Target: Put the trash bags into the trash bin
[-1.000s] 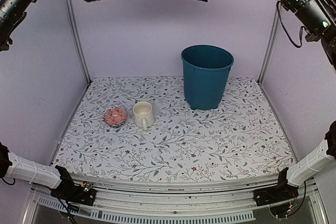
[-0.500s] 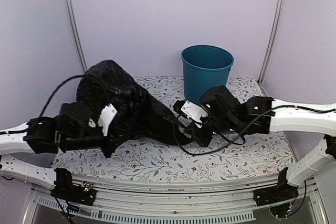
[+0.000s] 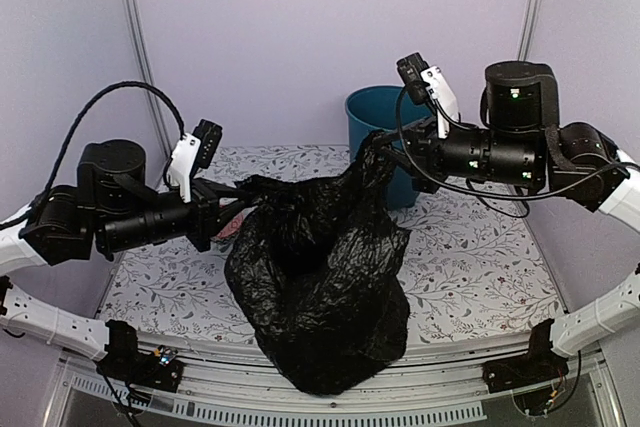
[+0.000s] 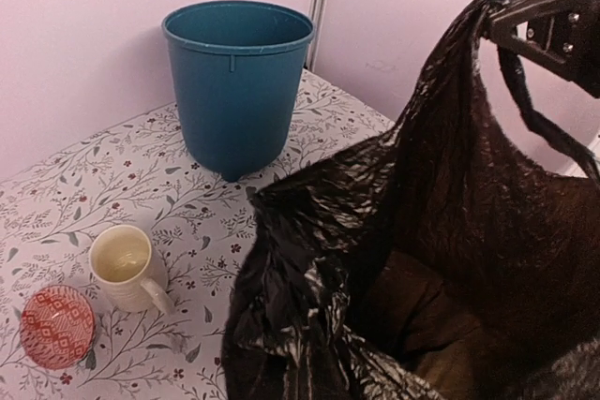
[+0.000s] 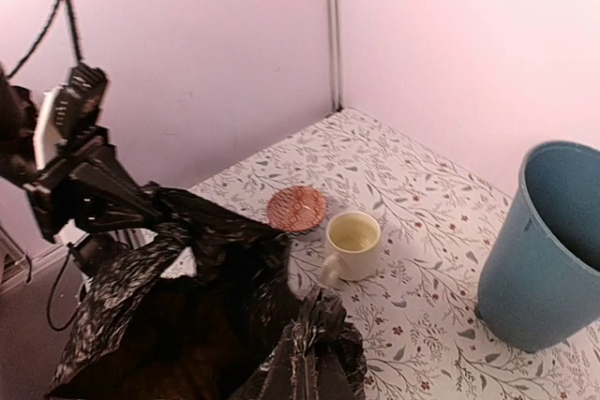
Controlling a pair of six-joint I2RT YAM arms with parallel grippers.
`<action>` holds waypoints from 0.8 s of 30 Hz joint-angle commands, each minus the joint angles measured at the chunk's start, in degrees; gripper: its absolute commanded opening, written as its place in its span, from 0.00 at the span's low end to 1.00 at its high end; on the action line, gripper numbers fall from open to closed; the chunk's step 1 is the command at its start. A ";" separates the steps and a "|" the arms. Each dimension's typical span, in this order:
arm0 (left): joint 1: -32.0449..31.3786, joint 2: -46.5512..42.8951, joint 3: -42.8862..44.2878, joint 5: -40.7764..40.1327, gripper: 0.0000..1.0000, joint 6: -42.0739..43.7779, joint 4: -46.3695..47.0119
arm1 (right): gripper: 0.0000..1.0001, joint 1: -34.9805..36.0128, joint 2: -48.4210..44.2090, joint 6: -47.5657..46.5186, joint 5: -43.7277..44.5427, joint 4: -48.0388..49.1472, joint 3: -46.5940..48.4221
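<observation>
The trash bag [image 3: 320,287], black and glossy, hangs stretched between both grippers above the table's front half, its mouth spread open and its bottom sagging past the near edge. My left gripper [image 3: 243,191] is shut on the bag's left rim. My right gripper [image 3: 381,146] is shut on the right rim, higher up. The teal trash bin [image 3: 372,110] stands upright at the back, partly hidden behind the right arm and the bag; it shows whole in the left wrist view [image 4: 236,81]. Bunched plastic [image 5: 319,353] covers my right fingertips, and bag folds [image 4: 309,325] cover the left ones.
A cream mug [image 4: 124,267] and a small red patterned dish [image 4: 56,326] sit on the floral table [image 4: 141,166] left of the bin, near the bag's left side. Lilac walls with metal corner posts [image 3: 134,37] close in the back and sides.
A second ago both arms were raised high with the bag at the top. Then they came down with the bag. Now the bag hangs spread between them.
</observation>
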 commanded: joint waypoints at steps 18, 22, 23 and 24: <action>32.22 23.51 34.43 14.28 0.00 0.77 -1.64 | 0.01 -21.06 30.68 3.54 -3.86 -5.06 39.02; 31.96 24.99 50.02 15.30 0.00 8.14 -0.71 | 0.01 -20.73 33.10 -1.04 -4.80 -4.57 57.14; 31.80 24.42 52.50 16.85 0.00 10.02 0.45 | 0.01 -20.32 31.31 -2.70 -5.78 -2.28 56.80; 31.46 23.74 54.50 19.27 0.00 11.70 2.10 | 0.01 -19.51 27.86 -3.87 -7.21 0.87 54.24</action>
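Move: The left hand has one side of the black trash bag's rim; the trash bin, where the bag is to go, lies about 38 cm ahead of it, 33 cm to its right and 20 cm lower. The mug stands some 23 cm straight ahead, 30 cm below, with the red bowl about 15 cm left of the mug. From the right hand, holding the other side, the bin is about 35 cm ahead, 8 cm right and 28 cm lower. Forward and then up in a quick scoop, both hands swing the bag out over the table, keeping their shut grip on its rim. Each goes nearly 20 cm forward, the right dipping first, before both sweep upward, the left ending clearly higher than it began; the wrists turn some 20 degrees so the fingers point more forward. ##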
